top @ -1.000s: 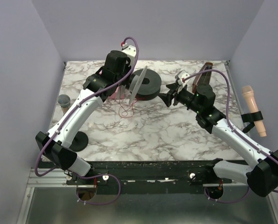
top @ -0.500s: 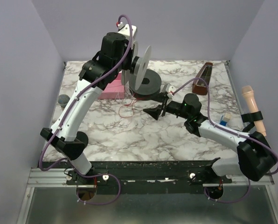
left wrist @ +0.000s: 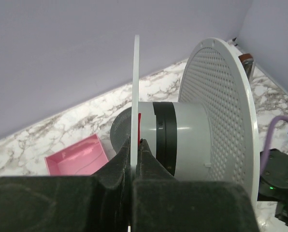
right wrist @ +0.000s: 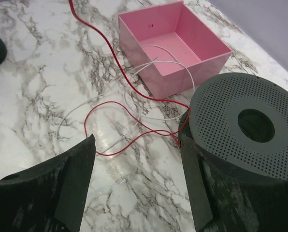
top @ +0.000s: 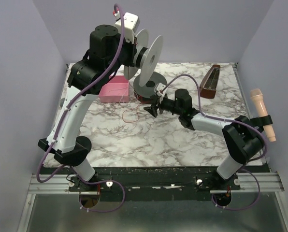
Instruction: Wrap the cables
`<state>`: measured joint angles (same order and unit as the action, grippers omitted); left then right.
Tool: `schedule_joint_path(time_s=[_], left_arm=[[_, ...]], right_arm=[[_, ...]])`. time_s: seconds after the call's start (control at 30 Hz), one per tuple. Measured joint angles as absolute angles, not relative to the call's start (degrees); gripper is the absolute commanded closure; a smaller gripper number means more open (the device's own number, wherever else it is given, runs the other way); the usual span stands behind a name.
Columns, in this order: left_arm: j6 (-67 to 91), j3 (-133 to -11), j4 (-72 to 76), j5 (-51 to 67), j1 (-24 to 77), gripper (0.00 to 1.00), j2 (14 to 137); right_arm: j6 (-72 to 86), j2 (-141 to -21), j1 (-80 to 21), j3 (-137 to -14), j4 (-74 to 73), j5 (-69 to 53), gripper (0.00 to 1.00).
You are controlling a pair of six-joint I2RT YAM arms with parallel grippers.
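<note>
The cable is a thin red wire [top: 131, 115] lying in loose loops on the marble table, with one end running up toward the raised spool. It shows close up in the right wrist view [right wrist: 115, 104], tangled with a thin white wire [right wrist: 134, 92]. My left gripper [left wrist: 134, 142] is shut on the thin flange of a white spool [top: 146, 58] and holds it high above the table's back. My right gripper [right wrist: 136, 140] is open and low over the red loops, with its right finger [right wrist: 202, 183] short of a dark grey perforated spool [right wrist: 245, 125].
A pink open box [top: 114, 91] sits left of the dark spool [top: 151, 87], and the white wire runs into it. A brown wedge-shaped object [top: 209, 82] stands at the back right. A peach microphone [top: 262, 113] hangs on the right wall.
My left arm has lifted the white spool higher. My right arm has swung left and stretched out low, bringing its open gripper to the red loops beside the dark spool.
</note>
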<state>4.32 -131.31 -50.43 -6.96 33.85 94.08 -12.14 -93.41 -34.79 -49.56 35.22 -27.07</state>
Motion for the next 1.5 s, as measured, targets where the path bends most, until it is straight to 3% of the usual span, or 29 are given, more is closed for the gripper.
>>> schedule_joint_path(time_s=[0.4,0.57,0.67,0.83,1.03,1.17,1.37,1.5], left_arm=[[-0.93,-144.79,-52.1,-6.66,37.28,1.0,94.15],[-2.04,-148.2,-52.77,-6.72,37.78,1.0,94.94],[-2.61,-150.17,-52.88,-6.74,38.37,1.0,95.79],[-2.81,-151.41,-52.9,-6.63,38.89,1.0,96.31],[-2.76,-152.27,-53.04,-5.78,39.07,1.0,96.51],[-2.76,-152.75,-53.08,-5.08,39.13,1.0,96.51],[-2.79,-154.32,-53.36,-4.67,39.13,1.0,96.68],[-2.98,-154.58,-53.36,-4.67,39.13,1.0,96.64]], right_arm=[[-12.56,-104.49,-34.79,-61.58,34.24,-26.65,0.21],[-10.13,-106.78,-34.79,-63.53,34.68,-28.1,0.27],[-8.23,-107.66,-34.79,-64.14,35.03,-28.67,0.32],[-4.12,-109.25,-34.79,-64.58,36.86,-29.87,0.59],[4.6,-112.49,-34.39,-65.63,42.81,-31.07,0.56],[7.75,-114.08,-34.39,-67.46,44.38,-31.27,0.6],[11.57,-115.0,-33.93,-69.38,45.04,-31.31,0.93],[16.53,-114.89,-32.27,-69.08,45.3,-31.4,0.99]])
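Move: The hanging strand of red cable that the open right fingers go for is about 7 cm ahead of them, 6 cm to the left and some 5 cm lower. The dark spool stands about 17 cm ahead and 2 cm to the right; the pink box is some 17 cm ahead and 15 cm to the left, both roughly 14 cm below. From the left hand, which holds the white spool up, that strand is around 6 cm ahead, 3 cm left and 35 cm down. Forward and to the left, roughly 7 and 5 cm at nearly level height, the right hand reaches towards the hanging red cable, tips its fingers up and rolls some 20 degrees, and shuts them to pinch the strand. The left hand, still gripping the white spool's flange, lifts it about 12 cm, draws back 6 cm and tilts up. ##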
